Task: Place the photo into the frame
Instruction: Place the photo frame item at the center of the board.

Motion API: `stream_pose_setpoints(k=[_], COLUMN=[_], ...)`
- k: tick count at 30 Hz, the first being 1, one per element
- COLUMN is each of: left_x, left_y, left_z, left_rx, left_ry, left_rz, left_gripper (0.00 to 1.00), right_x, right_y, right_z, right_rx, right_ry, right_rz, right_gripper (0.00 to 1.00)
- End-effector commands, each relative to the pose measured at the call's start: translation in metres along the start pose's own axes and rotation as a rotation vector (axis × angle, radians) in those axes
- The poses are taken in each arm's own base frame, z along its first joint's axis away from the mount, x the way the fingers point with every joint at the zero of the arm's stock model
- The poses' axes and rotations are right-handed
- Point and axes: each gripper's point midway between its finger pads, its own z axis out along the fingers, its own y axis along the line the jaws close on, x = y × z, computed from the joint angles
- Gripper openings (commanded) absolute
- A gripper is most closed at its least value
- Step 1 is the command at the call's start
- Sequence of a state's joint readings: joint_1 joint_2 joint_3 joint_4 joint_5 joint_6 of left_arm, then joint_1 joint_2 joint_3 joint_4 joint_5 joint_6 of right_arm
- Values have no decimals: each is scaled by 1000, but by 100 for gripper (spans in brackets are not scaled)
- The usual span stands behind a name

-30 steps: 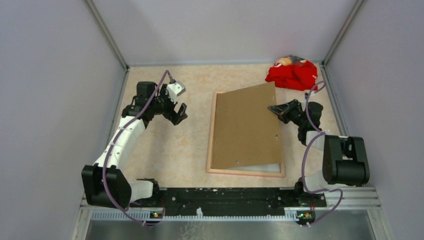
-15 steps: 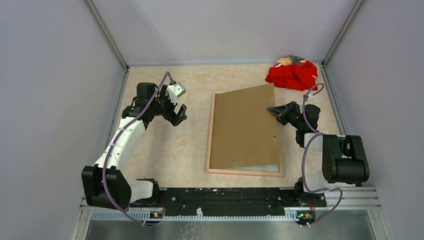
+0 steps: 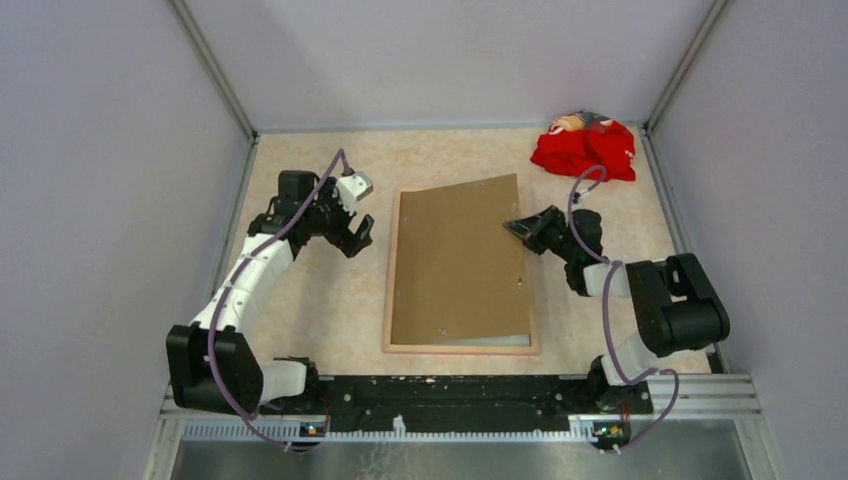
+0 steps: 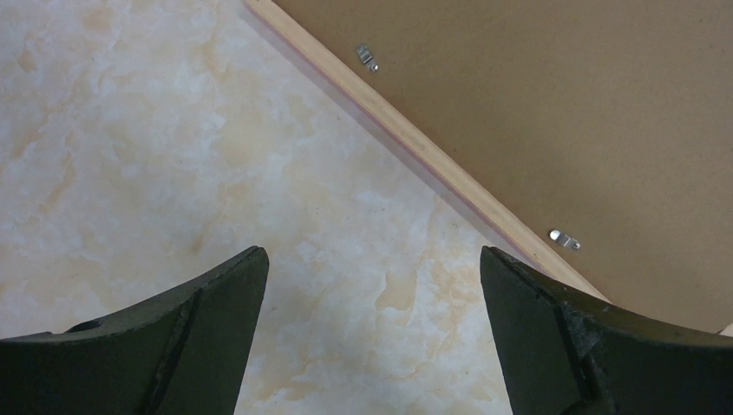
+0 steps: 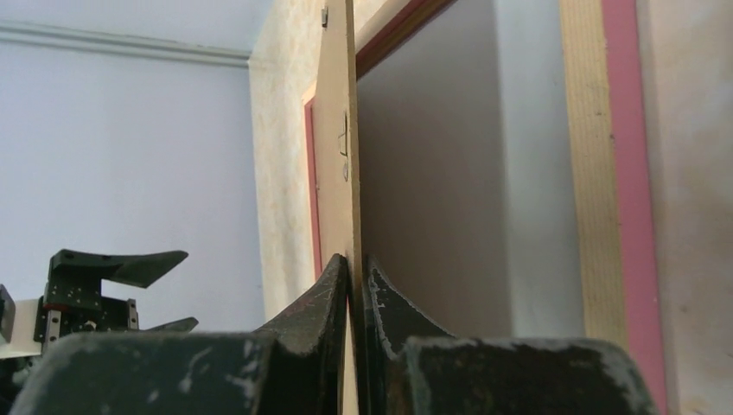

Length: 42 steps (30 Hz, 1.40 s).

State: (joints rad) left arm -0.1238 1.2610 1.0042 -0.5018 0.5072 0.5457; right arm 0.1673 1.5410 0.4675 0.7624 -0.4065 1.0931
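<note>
The frame (image 3: 389,270) lies back side up on the table, pale wood with a pink outer edge (image 5: 590,173). A plain brown backing board (image 3: 455,265) leans over it, its right edge raised. My right gripper (image 3: 515,228) is shut on that raised edge, and the board (image 5: 350,130) stands edge-on between the fingers. Under the board lies the photo (image 5: 527,156), white reverse side up, showing as a white strip (image 3: 490,341) along the near rail. My left gripper (image 4: 372,252) hangs open over bare table, left of the frame's rail (image 4: 432,164), holding nothing.
A crumpled red cloth (image 3: 585,148) lies at the back right corner. Small metal clips (image 4: 367,58) sit along the board's edge. Grey walls close in the table on three sides. The arm bases stand on the black rail (image 3: 450,390) at the near edge.
The frame, the board and the photo have slid left across the table, and my right gripper has moved left with the board's edge. The left arm has shifted only slightly.
</note>
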Motion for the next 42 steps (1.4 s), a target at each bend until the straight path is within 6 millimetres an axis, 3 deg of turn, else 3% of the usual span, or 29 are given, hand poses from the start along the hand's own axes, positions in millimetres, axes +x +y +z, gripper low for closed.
stream_pose_setpoints(k=[1, 2, 8, 16, 18, 19, 34, 37, 40, 42], left_x=[15, 18, 24, 23, 23, 23, 31, 34, 40, 45], left_y=[11, 14, 14, 13, 14, 14, 13, 11, 9, 7], left_z=[8, 9, 13, 13, 12, 12, 16, 17, 20, 23], left_rx=[-38, -49, -36, -25, -30, -33, -26, -17, -3, 11], left_ry=[50, 60, 79, 77, 78, 78, 106, 113, 127, 141], left_rz=[-15, -15, -41, -45, -44, -46, -69, -69, -76, -87], left_gripper=[98, 98, 98, 98, 98, 98, 98, 98, 98, 98], right_x=[10, 11, 18, 19, 17, 14, -8, -10, -16, -23], right_y=[17, 19, 18, 16, 23, 24, 52, 71, 109, 130], right_z=[23, 25, 31, 29, 29, 28, 3, -3, -10, -16], right_rx=[-15, -6, 122, 320, 341, 360, 437, 407, 332, 273], right_ry=[3, 3, 20, 48, 43, 36, -11, -11, -28, -101], right_rz=[-61, -72, -181, -360, -404, -428, -582, -611, -597, -487], right_gripper=[8, 11, 50, 76, 95, 98, 99, 99, 99, 99])
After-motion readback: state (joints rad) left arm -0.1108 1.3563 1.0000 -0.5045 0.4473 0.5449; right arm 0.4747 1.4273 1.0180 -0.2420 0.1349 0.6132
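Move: Below and to the left of the right hand, which still pinches the backing board's right edge, lies the middle of the frame, about 9 cm left, 5 cm back and 8 cm down. The frame's right bar runs some 4 cm to the hand's right, level with it front to back, and its far bar's middle is 15 cm ahead and 8 cm left, both about as low. From the left hand the frame's middle is roughly 18 cm right, 2 cm back and 15 cm below. Carrying on leftward about 4 cm and sinking 2 cm, the right hand opens its fingers wide and lets go of the backing board's right edge over the frame. Its wrist rolls some 40 degrees, left side down, so the fingers point more steeply down; it then eases about 2 cm right and lifts 7 cm clear. The open left hand sinks 3.5 cm beside the frame, holding nothing. ##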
